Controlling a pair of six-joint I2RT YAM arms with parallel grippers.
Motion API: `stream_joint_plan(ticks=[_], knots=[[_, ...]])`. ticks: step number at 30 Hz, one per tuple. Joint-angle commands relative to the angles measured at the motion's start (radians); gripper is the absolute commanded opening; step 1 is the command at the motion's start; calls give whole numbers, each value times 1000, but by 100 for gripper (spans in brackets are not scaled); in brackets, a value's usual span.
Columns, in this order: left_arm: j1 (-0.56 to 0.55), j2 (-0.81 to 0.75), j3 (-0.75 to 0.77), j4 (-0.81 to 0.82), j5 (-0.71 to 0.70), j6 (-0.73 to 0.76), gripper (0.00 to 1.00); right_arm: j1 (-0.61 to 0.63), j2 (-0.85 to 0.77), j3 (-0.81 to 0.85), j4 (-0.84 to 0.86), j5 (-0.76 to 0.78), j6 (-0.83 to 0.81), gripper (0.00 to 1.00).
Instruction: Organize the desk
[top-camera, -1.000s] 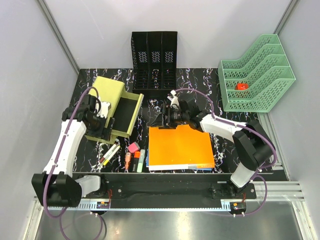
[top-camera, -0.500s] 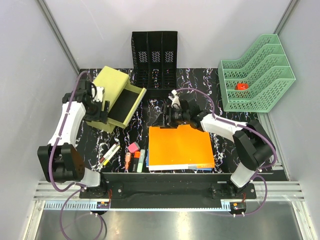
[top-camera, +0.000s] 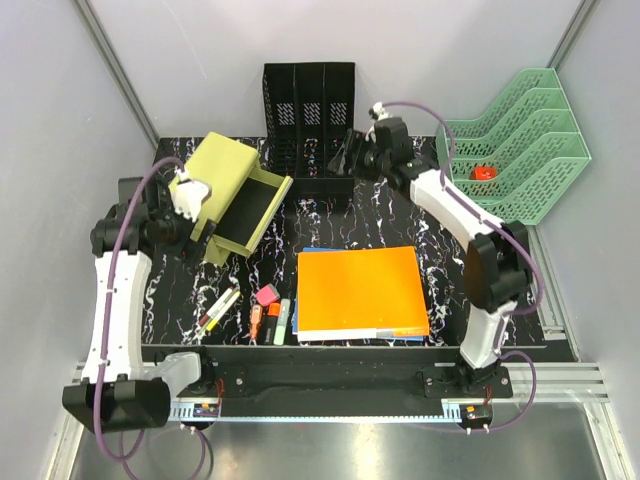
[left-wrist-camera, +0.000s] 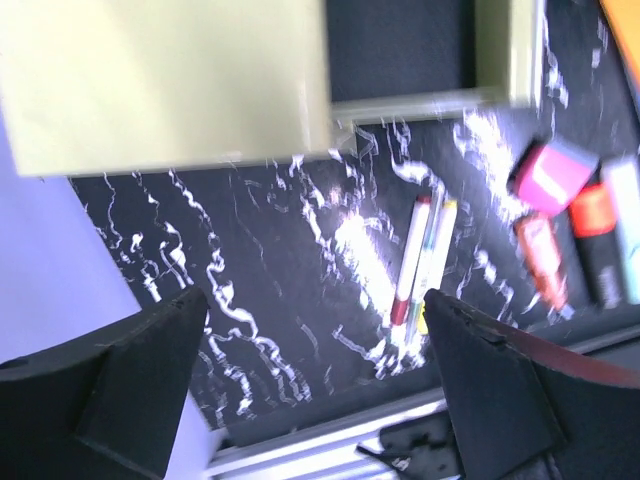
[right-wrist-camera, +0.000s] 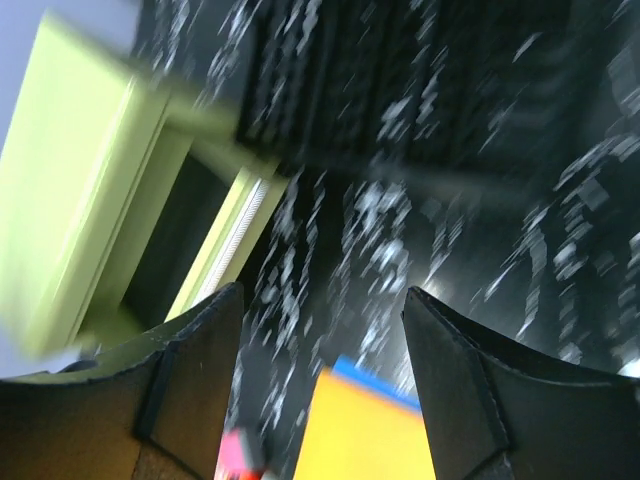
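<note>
The desk (top-camera: 440, 250) is black with white veins. On its left side lies a yellow-green drawer box (top-camera: 228, 190) with its drawer (top-camera: 255, 210) pulled out. My left gripper (top-camera: 190, 222) hovers just left of that box, open and empty; in the left wrist view my left gripper (left-wrist-camera: 312, 300) frames pens on the desk (left-wrist-camera: 250, 260), with the box (left-wrist-camera: 170, 80) above. My right gripper (top-camera: 348, 157) hangs high at the back by the black mesh file holder (top-camera: 308, 120), open with nothing between its fingers (right-wrist-camera: 205, 370). An orange folder (top-camera: 362, 290) lies mid-desk on a blue one.
Near the front edge lie three pens (top-camera: 218, 310), a pink eraser (top-camera: 266, 295), an orange highlighter (top-camera: 258, 318) and a green one (top-camera: 283, 320). A green tiered tray (top-camera: 515, 150) at the back right holds a small red object (top-camera: 485, 172). Grey walls enclose three sides.
My left gripper pushed the drawer box back and left, then let go, opened wider and drew back. My right arm swung from the folder's back edge up to the file holder.
</note>
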Motion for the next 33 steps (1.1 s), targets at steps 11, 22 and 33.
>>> stream_joint_plan(ticks=[11,22,33], knots=[[-30,-116,-245,-13,44,283,93,-25,393,420,-198,381,-170,69],[-30,-133,-369,82,9,304,93,-25,574,580,-268,461,-230,56],[-31,-65,-481,241,-33,315,94,-91,520,497,-317,561,-213,0]])
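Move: The black file rack's right side wall stands about 13 cm ahead of the right hand, 5 cm to its right and 14 cm below. The open drawer is some 21 cm to that hand's left, 2 cm back; the orange folder lies 22 cm back, 6 cm right. From the left hand, the marker pens lie about 4 cm back, 8 cm right and 21 cm below; the pink block is 3 cm farther out than the pens and 10 cm right of them, the drawer 18 cm ahead and 13 cm right. The right fingers shut on the black rack's right side wall and pinch it, after the hand goes about 12 cm forward, sinks 14 cm and drifts some 6 cm right, rolling about 30 degrees left side down. Meanwhile the open left hand backs off about 5 cm from the cabinet and sinks 12 cm towards the marker pens, turning 15 degrees clockwise without touching them. ##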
